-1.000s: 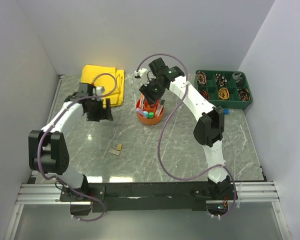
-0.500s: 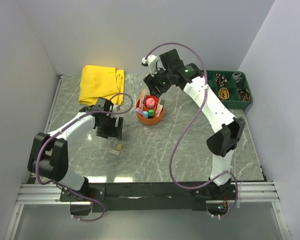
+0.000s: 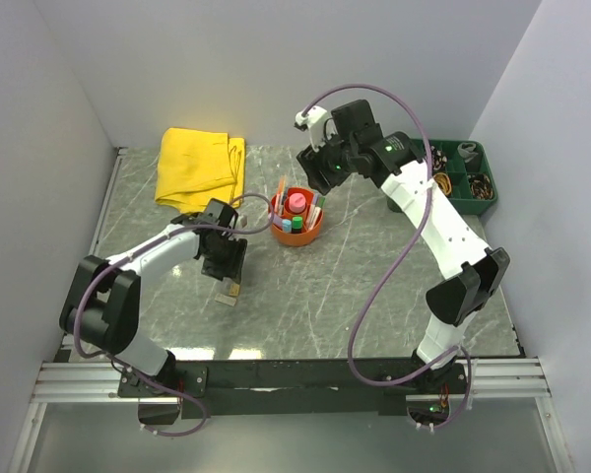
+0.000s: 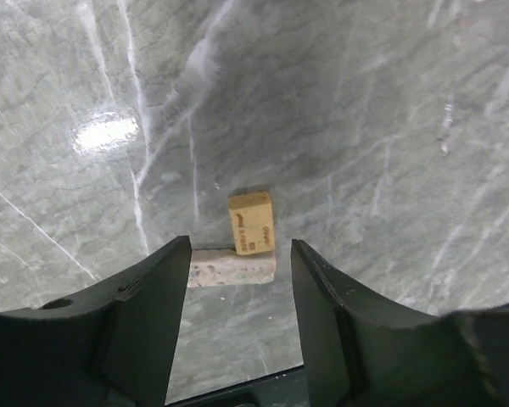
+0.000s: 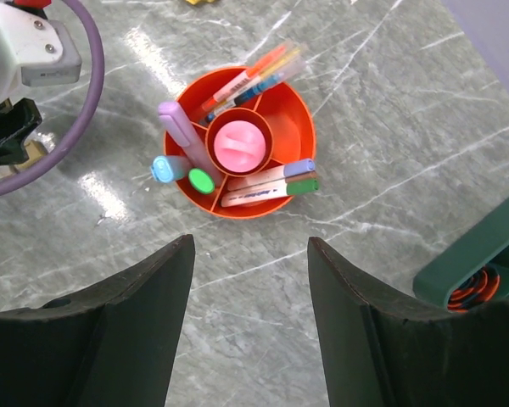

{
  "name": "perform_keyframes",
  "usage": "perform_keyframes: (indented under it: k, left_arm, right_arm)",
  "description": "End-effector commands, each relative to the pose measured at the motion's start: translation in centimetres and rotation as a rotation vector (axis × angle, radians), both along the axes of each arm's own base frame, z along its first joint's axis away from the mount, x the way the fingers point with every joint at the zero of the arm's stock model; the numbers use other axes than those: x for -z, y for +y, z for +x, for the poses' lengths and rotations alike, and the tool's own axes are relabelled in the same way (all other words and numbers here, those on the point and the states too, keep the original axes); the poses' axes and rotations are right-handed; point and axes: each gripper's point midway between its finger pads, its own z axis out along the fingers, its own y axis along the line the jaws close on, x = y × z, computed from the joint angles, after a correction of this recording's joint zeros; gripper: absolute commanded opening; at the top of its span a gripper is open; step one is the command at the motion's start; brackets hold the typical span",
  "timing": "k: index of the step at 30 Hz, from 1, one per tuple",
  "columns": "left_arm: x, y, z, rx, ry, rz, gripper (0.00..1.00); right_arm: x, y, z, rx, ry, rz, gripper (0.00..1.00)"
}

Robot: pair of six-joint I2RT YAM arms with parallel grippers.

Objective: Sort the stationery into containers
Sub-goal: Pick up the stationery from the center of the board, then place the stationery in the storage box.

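Observation:
Two small eraser blocks lie touching on the marble: a tan one [image 4: 252, 222] and a pale speckled one [image 4: 232, 266]; in the top view they sit together as the erasers [image 3: 229, 291]. My left gripper [image 4: 240, 254] hovers just above them, open, the tan block between its fingertips and untouched. The orange organiser bowl [image 3: 296, 218] [image 5: 288, 114] holds pens, markers, a lilac stick [image 5: 178, 127] and a pink-capped tube [image 5: 239, 146] in the central cup. My right gripper [image 5: 250, 254] hangs open and empty high above the bowl's near side.
A folded yellow cloth [image 3: 199, 166] lies at the back left. A green compartment tray [image 3: 470, 183] with coiled bands stands at the back right. White walls close in the table on three sides. A purple cable [image 5: 76, 102] loops across the right wrist view.
My left gripper has moved from beside the yellow cloth down over the erasers and narrowed its jaws. The right arm has lifted up and back off the bowl.

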Motion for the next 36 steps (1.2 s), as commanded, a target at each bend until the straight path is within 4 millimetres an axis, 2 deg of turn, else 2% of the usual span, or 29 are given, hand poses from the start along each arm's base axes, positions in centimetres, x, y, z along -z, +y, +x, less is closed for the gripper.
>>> perform_keyframes:
  k: [1,9,13,16,17,20,21,23,24,26,27,29,30,34,36]
  left_arm:
    - [1.0,0.1,0.2,-0.012,0.004,0.032,0.56]
    - [2.5,-0.6,-0.1,0.017,0.041,0.059,0.5]
    - [3.7,-0.6,-0.7,0.022,0.073,0.069,0.47]
    - [3.6,-1.0,-0.8,0.039,0.082,0.05,0.27]
    - [3.3,-1.1,-0.9,0.045,0.087,0.047,0.16]
    - [1.1,-1.9,-0.2,0.105,0.068,0.016,0.01]
    - [-0.9,-3.4,0.8,0.143,0.043,-0.053,0.01]
    - [-3.1,-4.5,1.1,0.247,0.049,-0.093,0.01]
    - [-5.8,-5.5,1.7,0.29,0.045,-0.133,0.01]
    - [-7.6,-6.7,2.1,0.394,0.047,-0.181,0.01]
    - [-9.8,-7.7,3.1,0.425,-0.002,-0.215,0.01]
    - [-12.1,-9.2,4.7,0.483,-0.092,-0.267,0.01]
    - [-14.3,-10.3,6.0,0.504,-0.17,-0.308,0.01]
    - [-20.0,-14.3,11.2,0.55,-0.473,-0.428,0.01]
    - [-21.7,-15.5,12.9,0.536,-0.555,-0.46,0.01]
  right_arm:
    - [-3.4,-1.5,0.6,0.054,-0.084,0.06,0.63]
    - [-5.4,-2.9,1.6,0.1,-0.12,0.098,0.63]
    - [-5.3,-4.0,2.1,0.13,-0.119,0.099,0.63]
    - [-5.6,-4.7,2.4,0.15,-0.13,0.099,0.63]
    - [-5.7,-4.8,2.4,0.152,-0.132,0.098,0.63]
    - [-5.7,-5.6,2.7,0.175,-0.139,0.092,0.63]
    - [-5.7,-5.8,2.8,0.18,-0.142,0.087,0.63]
    - [-5.5,-6.6,3.1,0.202,-0.142,0.08,0.63]
    - [-5.4,-6.7,3.2,0.205,-0.142,0.078,0.63]
    - [-5.1,-7.6,3.5,0.227,-0.137,0.07,0.63]
    - [-5.0,-7.7,3.7,0.232,-0.135,0.069,0.63]
    - [-4.7,-8.5,4.0,0.252,-0.136,0.057,0.62]
    - [-4.6,-8.7,4.2,0.256,-0.136,0.054,0.62]
    - [-4.5,-9.9,4.7,0.288,-0.143,0.043,0.62]
    - [-4.5,-10.4,4.8,0.303,-0.147,0.038,0.62]
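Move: Beneath the left hand, about 4 cm down and 1 cm back, lies the small tan block, its left-right place level with the fingers. A grey eraser lies roughly 3 cm back and 2 cm left of the hand, at the same depth; the orange bowl of pens stands some 15 cm ahead and 13 cm to the right, its middle about 1 cm lower. From the right hand, the tan block is around 12 cm back, 17 cm left and 29 cm down. Straight down about 3.5 cm, drawing back slightly, the left hand lowers its open fingers around the tan block and pinches it, then lifts quickly some 20 cm, swinging forward and right towards the space over the orange bowl while turning clockwise and tilting the fingers outward. The empty right hand, still open, clears off right and a little forward, about 10 cm, away from the bowl. ##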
